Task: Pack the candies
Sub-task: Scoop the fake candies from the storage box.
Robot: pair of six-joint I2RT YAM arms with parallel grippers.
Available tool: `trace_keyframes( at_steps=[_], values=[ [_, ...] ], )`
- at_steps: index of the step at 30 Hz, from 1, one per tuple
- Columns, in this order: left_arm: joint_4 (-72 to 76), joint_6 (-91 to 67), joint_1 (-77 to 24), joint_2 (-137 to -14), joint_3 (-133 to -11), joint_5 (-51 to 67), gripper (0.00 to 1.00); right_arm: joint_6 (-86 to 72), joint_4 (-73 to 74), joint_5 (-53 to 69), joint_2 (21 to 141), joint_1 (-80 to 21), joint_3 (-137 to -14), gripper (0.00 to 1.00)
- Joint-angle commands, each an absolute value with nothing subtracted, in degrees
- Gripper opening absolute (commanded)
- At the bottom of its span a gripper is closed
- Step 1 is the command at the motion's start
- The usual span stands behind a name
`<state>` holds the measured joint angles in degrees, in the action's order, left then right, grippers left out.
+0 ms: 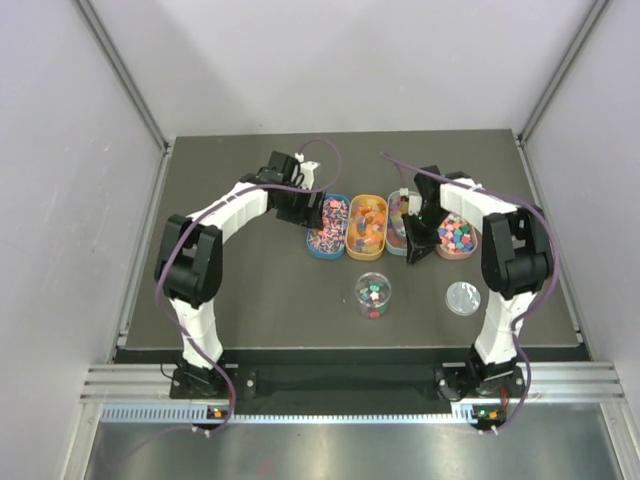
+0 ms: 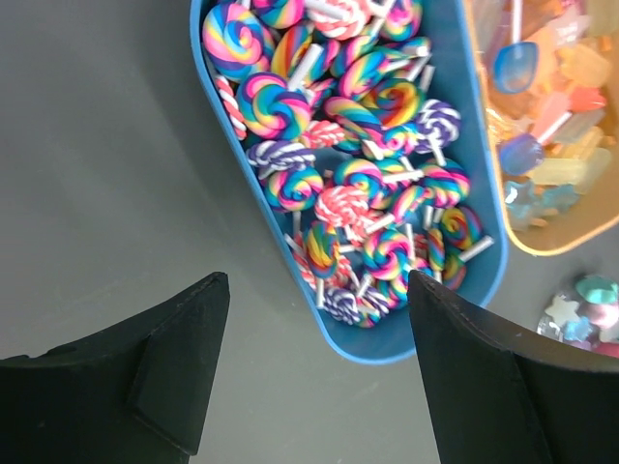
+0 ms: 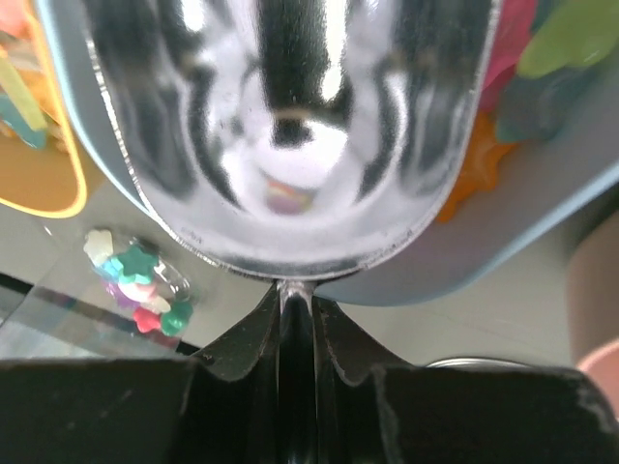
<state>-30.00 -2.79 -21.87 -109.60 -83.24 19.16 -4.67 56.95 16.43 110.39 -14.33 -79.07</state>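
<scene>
The candies fill several oval trays in a row. Swirled lollipop candies (image 2: pixel 358 184) lie in the blue tray (image 2: pixel 455 319). My left gripper (image 2: pixel 314 324) hovers open above that tray's near end, with nothing between its fingers; from the top it (image 1: pixel 307 212) is over the left edge of the blue tray (image 1: pixel 314 245). My right gripper (image 3: pixel 295 300) is shut on the thin handle of a metal scoop (image 3: pixel 290 126). The scoop's bowl hangs over the pale blue tray (image 3: pixel 503 261). A faint pastel spot shows in the bowl; I cannot tell whether it is a candy.
A clear round cup (image 1: pixel 373 295) with star-shaped candies stands in front of the trays, and a clear lid (image 1: pixel 462 297) lies to its right. The orange tray (image 1: pixel 367 250) and the pink tray (image 1: pixel 457 253) flank the pale blue one.
</scene>
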Motion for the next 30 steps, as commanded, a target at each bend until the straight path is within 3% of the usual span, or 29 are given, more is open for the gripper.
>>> trace_keyframes(
  at_steps=[1, 8, 11, 15, 16, 17, 30],
  values=[
    [-28.0, -1.8, -21.3, -111.5, -86.0, 19.2, 0.79, -4.0, 52.1, 15.3, 106.0, -13.4, -80.2, 0.0],
    [-28.0, -3.5, -21.2, -114.5, -86.2, 18.6, 0.68, -4.2, 49.8, 13.8, 105.3, -13.4, -80.1, 0.0],
    [-27.5, -3.9, -21.3, -114.8, -85.6, 18.8, 0.56, -3.7, 48.5, 13.3, 104.6, -13.4, -79.6, 0.0],
    [-27.0, -6.1, -21.4, -115.8, -85.8, 20.6, 0.24, -3.7, 47.8, 13.5, 103.8, -13.4, -78.5, 0.0],
    [-26.8, -6.8, -21.4, -115.9, -86.0, 21.1, 0.05, -3.8, 47.9, 13.5, 103.6, -13.4, -78.2, 0.0],
    [-26.8, -6.9, -21.9, -116.3, -86.2, 21.3, 0.0, -3.7, 47.8, 13.4, 103.4, -13.4, -77.9, 0.0],
    [-26.7, -9.5, -26.4, -116.4, -87.3, 21.4, 0.0, -4.0, 47.4, 13.0, 100.5, -13.4, -74.8, 0.0]
  ],
)
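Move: The blue lollipop tray has its middle about 4 cm to the right of the left hand, 3 cm ahead and 5 cm below; the orange tray stands some 12 cm right and 2 cm ahead of that hand. From the right hand, the grey tray of gummies is centred about 5 cm ahead, 2 cm left and 3 cm below; the pink tray sits 9 cm right and 3 cm ahead. Bring the left gripper down about 3.5 cm over the blue tray's left wall, shut the fingers to pinch its rim near the near end, then push the tray right some 2 cm towards the orange one. With the right hand keep the scoop gripped at the grey tray, easing it about 2 cm forward and slightly up while swinging the fingertips forward some 10 degrees. ##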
